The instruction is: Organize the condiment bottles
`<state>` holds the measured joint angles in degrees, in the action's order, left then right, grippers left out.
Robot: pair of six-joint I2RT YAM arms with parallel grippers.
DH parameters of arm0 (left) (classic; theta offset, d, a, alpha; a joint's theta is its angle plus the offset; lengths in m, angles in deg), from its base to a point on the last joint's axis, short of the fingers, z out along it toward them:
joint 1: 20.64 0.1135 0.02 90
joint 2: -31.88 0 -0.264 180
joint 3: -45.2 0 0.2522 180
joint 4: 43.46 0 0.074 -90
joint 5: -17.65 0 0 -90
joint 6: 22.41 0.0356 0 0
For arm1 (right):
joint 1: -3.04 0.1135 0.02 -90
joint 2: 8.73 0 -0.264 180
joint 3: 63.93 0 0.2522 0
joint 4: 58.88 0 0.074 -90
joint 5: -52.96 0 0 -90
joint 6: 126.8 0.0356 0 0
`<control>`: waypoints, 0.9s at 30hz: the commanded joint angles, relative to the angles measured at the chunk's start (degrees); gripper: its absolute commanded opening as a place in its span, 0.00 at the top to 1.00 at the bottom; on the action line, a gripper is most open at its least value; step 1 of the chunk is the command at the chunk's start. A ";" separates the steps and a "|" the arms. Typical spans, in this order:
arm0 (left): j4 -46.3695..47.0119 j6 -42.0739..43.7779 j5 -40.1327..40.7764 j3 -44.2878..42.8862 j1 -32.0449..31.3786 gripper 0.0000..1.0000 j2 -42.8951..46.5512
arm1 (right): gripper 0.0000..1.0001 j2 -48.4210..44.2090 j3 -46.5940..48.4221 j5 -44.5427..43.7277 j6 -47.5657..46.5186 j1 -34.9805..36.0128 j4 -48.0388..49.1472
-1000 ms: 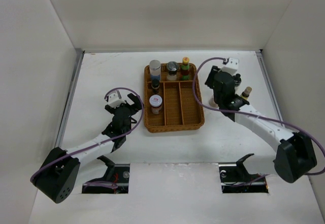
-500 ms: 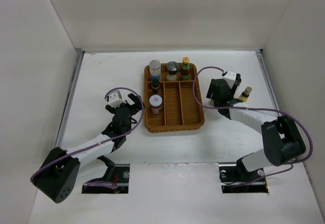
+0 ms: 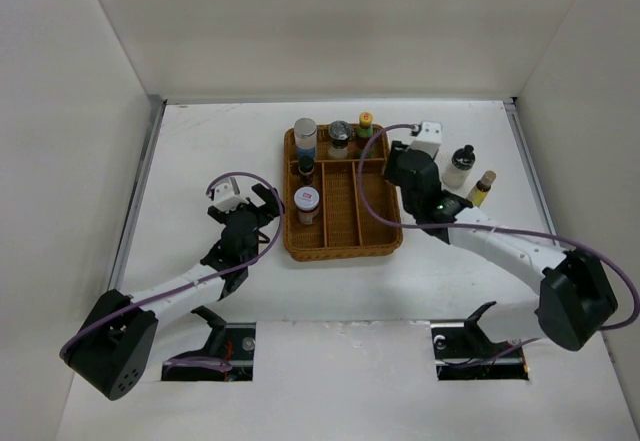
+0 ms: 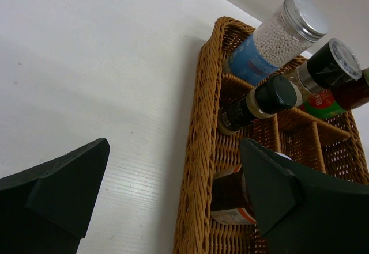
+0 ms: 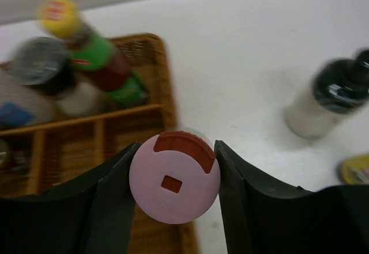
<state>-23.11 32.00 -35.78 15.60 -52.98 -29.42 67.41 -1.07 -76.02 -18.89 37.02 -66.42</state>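
My right gripper (image 5: 174, 176) is shut on a pink-capped bottle (image 5: 174, 179) and holds it over the right rim of the brown woven tray (image 3: 392, 223); in the top view the gripper (image 3: 403, 173) hides the bottle. A pale bottle with a black cap (image 3: 459, 167) and a yellow bottle (image 3: 481, 188) stand on the table to its right. In the tray's far row stand a silver-capped blue-label bottle (image 3: 305, 138), a dark-lidded jar (image 3: 340, 137) and a red-green bottle with a yellow cap (image 3: 366, 132). A small black-capped bottle (image 3: 305, 169) and a white-lidded dark spice jar (image 3: 307, 204) stand in the left compartment. My left gripper (image 3: 262, 211) is open and empty beside the tray's left rim (image 4: 202, 150).
White walls close in the table at the back and both sides. The tray's two long right compartments (image 3: 355, 201) hold nothing. Cables loop over both arms.
My right gripper has moved left, from beside the loose bottles to the tray's right rim, uncovering the pale black-capped bottle. The left arm has not moved.
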 commanded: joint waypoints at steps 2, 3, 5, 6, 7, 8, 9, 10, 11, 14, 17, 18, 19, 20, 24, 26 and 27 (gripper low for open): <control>2.81 -0.62 -0.54 -0.78 -0.14 0.00 0.13 | 0.54 3.65 7.57 3.72 -1.92 6.22 6.70; 2.81 -0.62 -0.54 -0.78 -0.05 0.00 0.13 | 0.54 5.67 9.07 4.96 -1.65 7.19 7.05; 2.81 -0.62 -0.54 -0.78 -0.05 0.00 0.21 | 0.54 9.01 11.71 6.46 -1.65 8.60 7.58; 2.81 -0.62 -0.54 -0.78 -0.14 0.00 0.39 | 0.54 11.46 13.46 7.16 -1.56 9.13 8.19; 2.81 -0.62 -0.54 -0.78 -0.14 0.00 0.48 | 0.53 13.40 14.87 7.69 -1.56 9.48 8.37; 2.81 -0.62 -0.54 -0.78 -0.14 0.00 0.48 | 0.53 14.64 15.84 8.30 -1.65 9.66 8.28; 2.81 -0.62 -0.54 -0.69 -0.14 0.00 0.48 | 0.53 16.31 16.81 8.66 -1.74 9.83 8.63; 2.81 -0.62 -0.54 -0.69 -0.05 0.00 0.48 | 0.53 18.06 17.69 9.09 -1.57 9.84 8.81; 2.81 -0.62 -0.54 -0.69 0.04 0.00 0.48 | 0.53 19.56 18.65 9.62 -1.56 9.84 8.81; 2.81 -0.62 -0.54 -0.69 -0.05 0.00 0.48 | 0.51 23.69 20.41 10.68 -1.04 9.84 8.81; 2.81 -0.62 -0.54 -0.69 -0.05 0.00 0.30 | 0.48 26.68 21.56 12.09 -0.34 9.84 7.67; 2.81 -0.62 -0.54 -0.69 -0.05 0.00 0.30 | 0.46 27.39 21.74 12.00 -0.16 9.84 7.15; 2.81 -0.62 -0.54 -0.69 0.04 0.00 0.30 | 0.44 28.09 21.83 11.83 -0.07 9.84 6.71; 2.81 -0.62 -0.54 -0.69 0.04 0.00 0.30 | 0.42 28.53 21.91 11.74 0.02 9.84 6.61; 2.81 -0.62 -0.54 -0.69 0.04 0.00 0.39 | 0.31 29.07 21.04 11.65 0.72 9.84 6.44; 2.81 -0.62 -0.54 -0.69 0.13 0.00 0.39 | 0.20 28.19 20.77 11.47 0.81 9.84 6.44; 2.81 -0.62 -0.54 -0.69 0.13 0.00 0.39 | 0.17 27.23 20.60 11.47 0.63 9.84 6.26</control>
<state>-23.11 32.00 -35.80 15.60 -52.95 -29.42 96.87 17.62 -64.83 -18.80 46.61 -61.81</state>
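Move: The right hand holds the pink-capped bottle; its goal, the far end of the basket's middle compartment, lies about 17 cm left, 4 cm ahead and 12 cm down. Beyond that spot by some 8 cm stands the grinder, with the sauce bottle 8 cm right of the grinder and 1 cm farther out. The black-capped jar is 8 cm left of the spot and 1 cm farther out. From the left hand, the spot lies roughly 25 cm right, 5 cm ahead. Right hand arcs some 17 cm left, then down into the middle compartment, opening to release the pink-capped bottle. ##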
